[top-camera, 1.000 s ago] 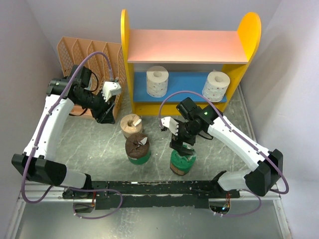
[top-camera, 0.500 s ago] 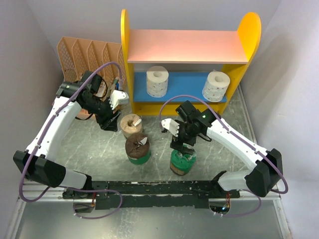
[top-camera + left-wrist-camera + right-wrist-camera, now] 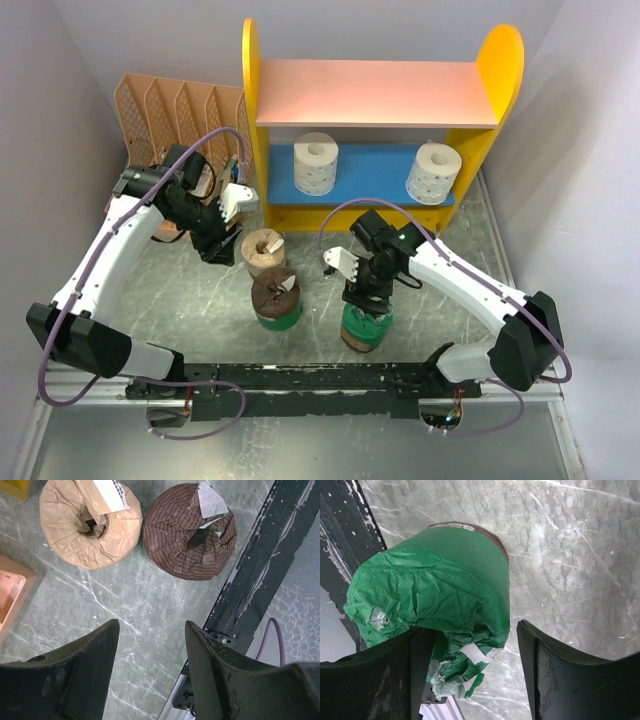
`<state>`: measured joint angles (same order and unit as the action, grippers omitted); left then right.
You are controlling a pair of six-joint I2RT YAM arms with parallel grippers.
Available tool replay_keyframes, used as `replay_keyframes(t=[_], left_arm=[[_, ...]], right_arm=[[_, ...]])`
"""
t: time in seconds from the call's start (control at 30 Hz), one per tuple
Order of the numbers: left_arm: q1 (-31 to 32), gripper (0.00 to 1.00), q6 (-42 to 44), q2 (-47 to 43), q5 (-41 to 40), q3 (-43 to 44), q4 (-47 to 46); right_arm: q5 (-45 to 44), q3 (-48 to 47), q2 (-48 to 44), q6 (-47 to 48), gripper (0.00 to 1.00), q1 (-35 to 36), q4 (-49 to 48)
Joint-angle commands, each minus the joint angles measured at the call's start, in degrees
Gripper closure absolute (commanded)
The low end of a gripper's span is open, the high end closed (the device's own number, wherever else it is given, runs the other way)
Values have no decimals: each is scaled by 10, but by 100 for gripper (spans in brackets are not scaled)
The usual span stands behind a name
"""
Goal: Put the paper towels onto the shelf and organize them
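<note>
Two white paper towels (image 3: 316, 163) (image 3: 433, 172) stand on the blue lower board of the shelf (image 3: 380, 92). On the table stand a tan roll (image 3: 263, 251) (image 3: 90, 525) and a brown roll in green wrap (image 3: 276, 298) (image 3: 190, 532). My left gripper (image 3: 222, 250) (image 3: 152, 627) hangs open just left of the tan roll, nothing between its fingers. My right gripper (image 3: 365, 300) (image 3: 475, 627) straddles the loose wrap on top of a second green-wrapped roll (image 3: 365, 328) (image 3: 440, 590). Its left finger touches the wrap, and a gap shows at the right finger.
A peach slotted organizer (image 3: 180, 110) stands left of the shelf, close behind my left arm. The black base rail (image 3: 320, 378) (image 3: 260, 565) runs along the near edge, right beside the two green-wrapped rolls. Walls close in on both sides.
My left arm has come down slightly and stopped beside the tan roll. My right gripper has narrowed its jaws around the loose wrap on top of the green-wrapped roll.
</note>
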<state>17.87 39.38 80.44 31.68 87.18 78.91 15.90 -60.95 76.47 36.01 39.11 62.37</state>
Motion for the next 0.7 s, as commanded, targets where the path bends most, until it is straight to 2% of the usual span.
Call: replay_keyframes(t=[0.0,0.13,0.3,0.6,0.67], left_arm=[[5,34,-3,-17,-6,-5,-10],[5,35,-4,-19,-11,-10,-12],[5,35,-7,-20,-16,-14,-19],[6,35,-9,-18,-15,-12,-21],[6,35,-9,-19,-15,-15,-22]], right_arm=[[5,-4,2,4,36,3,-4],[-5,-18,0,8,39,3,11],[-2,-21,3,12,66,3,24],[5,-15,2,8,98,3,30],[5,-17,0,8,100,3,32]])
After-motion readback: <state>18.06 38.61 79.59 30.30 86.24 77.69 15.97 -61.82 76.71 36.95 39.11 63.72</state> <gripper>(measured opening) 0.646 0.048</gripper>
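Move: The right hand is already down at the far rim of the green-wrapped roll, whose middle lies about 3 cm back, hardly to either side, and 5 cm below. The brown-wrapped roll stands some 20 cm to this hand's left and 1 cm ahead, the tan roll about 23 cm left and 12 cm ahead. From the waiting left hand, the green-wrapped roll is roughly 30 cm right, 9 cm back and 16 cm lower. Staying in place, the right hand closes its two-thirds-open fingers nearly shut, pinching the green roll's wrapped far rim. ##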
